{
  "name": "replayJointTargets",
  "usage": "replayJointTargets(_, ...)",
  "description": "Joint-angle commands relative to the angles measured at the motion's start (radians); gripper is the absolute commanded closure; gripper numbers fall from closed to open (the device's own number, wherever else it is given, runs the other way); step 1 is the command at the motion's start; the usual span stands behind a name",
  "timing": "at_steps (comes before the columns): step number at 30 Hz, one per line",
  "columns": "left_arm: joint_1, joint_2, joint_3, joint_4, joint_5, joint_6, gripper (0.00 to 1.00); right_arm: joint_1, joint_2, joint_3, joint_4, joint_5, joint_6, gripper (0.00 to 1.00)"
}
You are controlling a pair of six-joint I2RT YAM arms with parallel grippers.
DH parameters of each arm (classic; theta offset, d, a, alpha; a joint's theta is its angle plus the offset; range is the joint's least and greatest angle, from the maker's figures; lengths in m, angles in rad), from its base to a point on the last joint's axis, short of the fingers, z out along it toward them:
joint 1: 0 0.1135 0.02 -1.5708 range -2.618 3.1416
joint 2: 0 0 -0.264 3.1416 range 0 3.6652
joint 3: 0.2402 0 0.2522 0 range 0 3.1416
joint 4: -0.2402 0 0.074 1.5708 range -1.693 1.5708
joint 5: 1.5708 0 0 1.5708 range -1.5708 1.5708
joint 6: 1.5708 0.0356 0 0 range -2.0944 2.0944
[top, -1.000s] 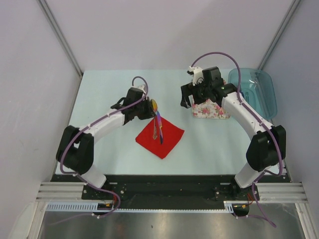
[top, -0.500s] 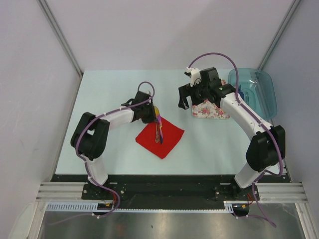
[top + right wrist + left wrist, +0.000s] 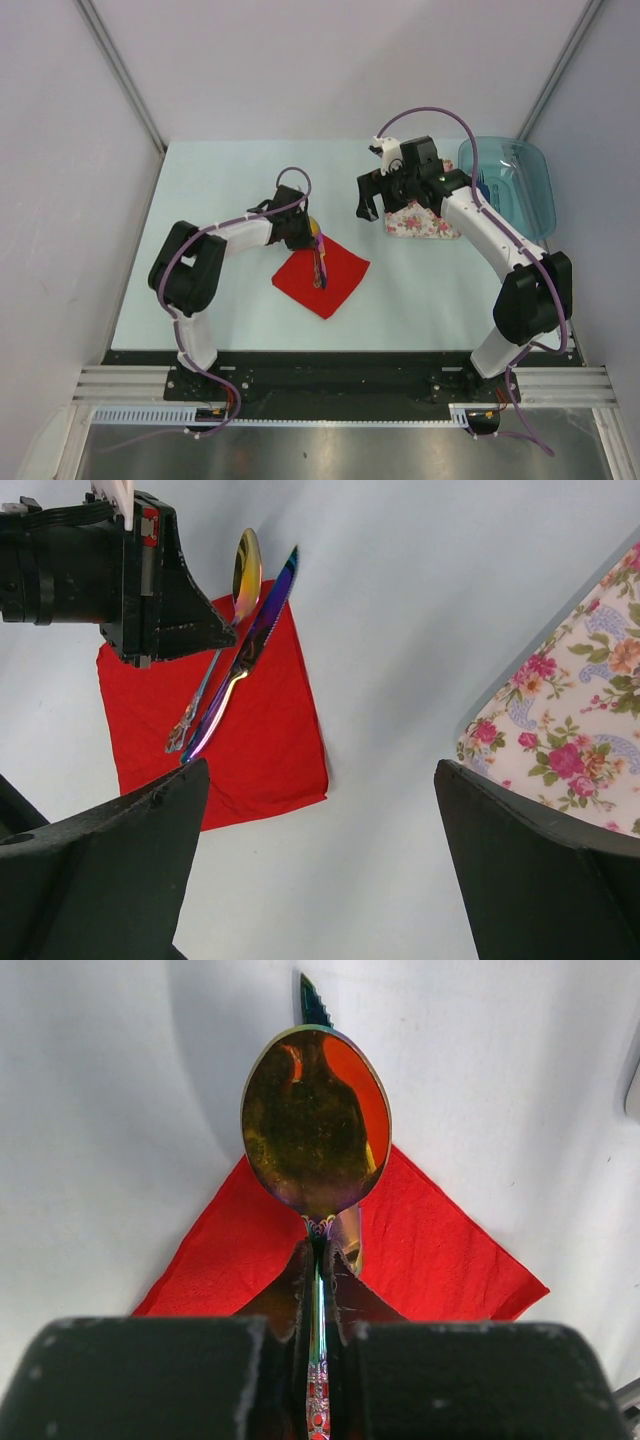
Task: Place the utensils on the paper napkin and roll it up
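Observation:
The red paper napkin (image 3: 335, 275) lies flat at the table's middle. A rainbow-tinted knife (image 3: 320, 262) lies on it, its serrated tip past the far corner (image 3: 312, 1005). My left gripper (image 3: 305, 232) is at that corner, shut on the handle of the gold spoon (image 3: 315, 1120). In the left wrist view the fingers (image 3: 296, 1280) pinch the handle over the napkin (image 3: 440, 1250). The right wrist view shows spoon (image 3: 245, 570), knife (image 3: 245, 670) and napkin (image 3: 250, 740) side by side. My right gripper (image 3: 372, 200) hangs open and empty to the right.
A stack of white floral-print napkins (image 3: 420, 222) sits under the right arm and also shows in the right wrist view (image 3: 570, 720). A clear blue plastic bin (image 3: 505, 185) stands at the back right. Grey walls close in the table on both sides.
My left arm has folded in and lowered the spoon onto the napkin's far corner beside the knife. My right gripper has shifted slightly left.

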Motion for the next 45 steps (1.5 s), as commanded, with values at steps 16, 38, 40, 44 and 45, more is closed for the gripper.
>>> replayJointTargets(16, -0.007, 0.013, 0.063, -0.004, -0.023, -0.02, 0.74, -0.005, -0.011, 0.0, 0.023, -0.016, 0.016, 0.01)
replayJointTargets(38, -0.098, -0.696, -0.254, -0.003, 0.158, 0.76, 0.0, -0.119, -0.097, -0.145, 0.15, -0.379, 0.193, 0.0)
replayJointTargets(40, -0.174, -0.794, -0.341, -0.029, 0.152, 0.92, 0.0, -0.119, -0.1, -0.175, 0.175, -0.41, 0.221, 0.0)
replayJointTargets(44, -0.305, -0.894, -0.467, -0.021, 0.104, 1.072, 0.0, -0.119, -0.095, -0.226, 0.215, -0.441, 0.262, 0.0)
replayJointTargets(45, -0.328, -0.903, -0.487, -0.003, 0.098, 1.1, 0.0, -0.119, -0.097, -0.237, 0.236, -0.436, 0.272, 0.0)
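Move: The left hand still holds the spoon by its neck, low over the napkin's far corner. The red napkin's middle is about 9 cm back, 2 cm to the right and 2 cm below; the spoon's own middle is 3 cm back and 1 cm to the right, with the knife's middle 3 cm back and 2 cm to the right. From the idle right hand the napkin's middle lies roughly 10 cm back, 11 cm to the left and 18 cm down. The left hand stays almost in place while its fingers slowly part and let go of the spoon alongside the knife, then it lifts quickly by some 18 cm and, opening wide, swings back about 15 cm over the napkin towards its near side, sinking slightly at the end as the wrist tips the fingers up flatter and turns them clockwise to the right. Late on, the right hand, still wide open, eases back about 3.5 cm towards the napkin and swings its fingers some 20 degrees further to the left. ##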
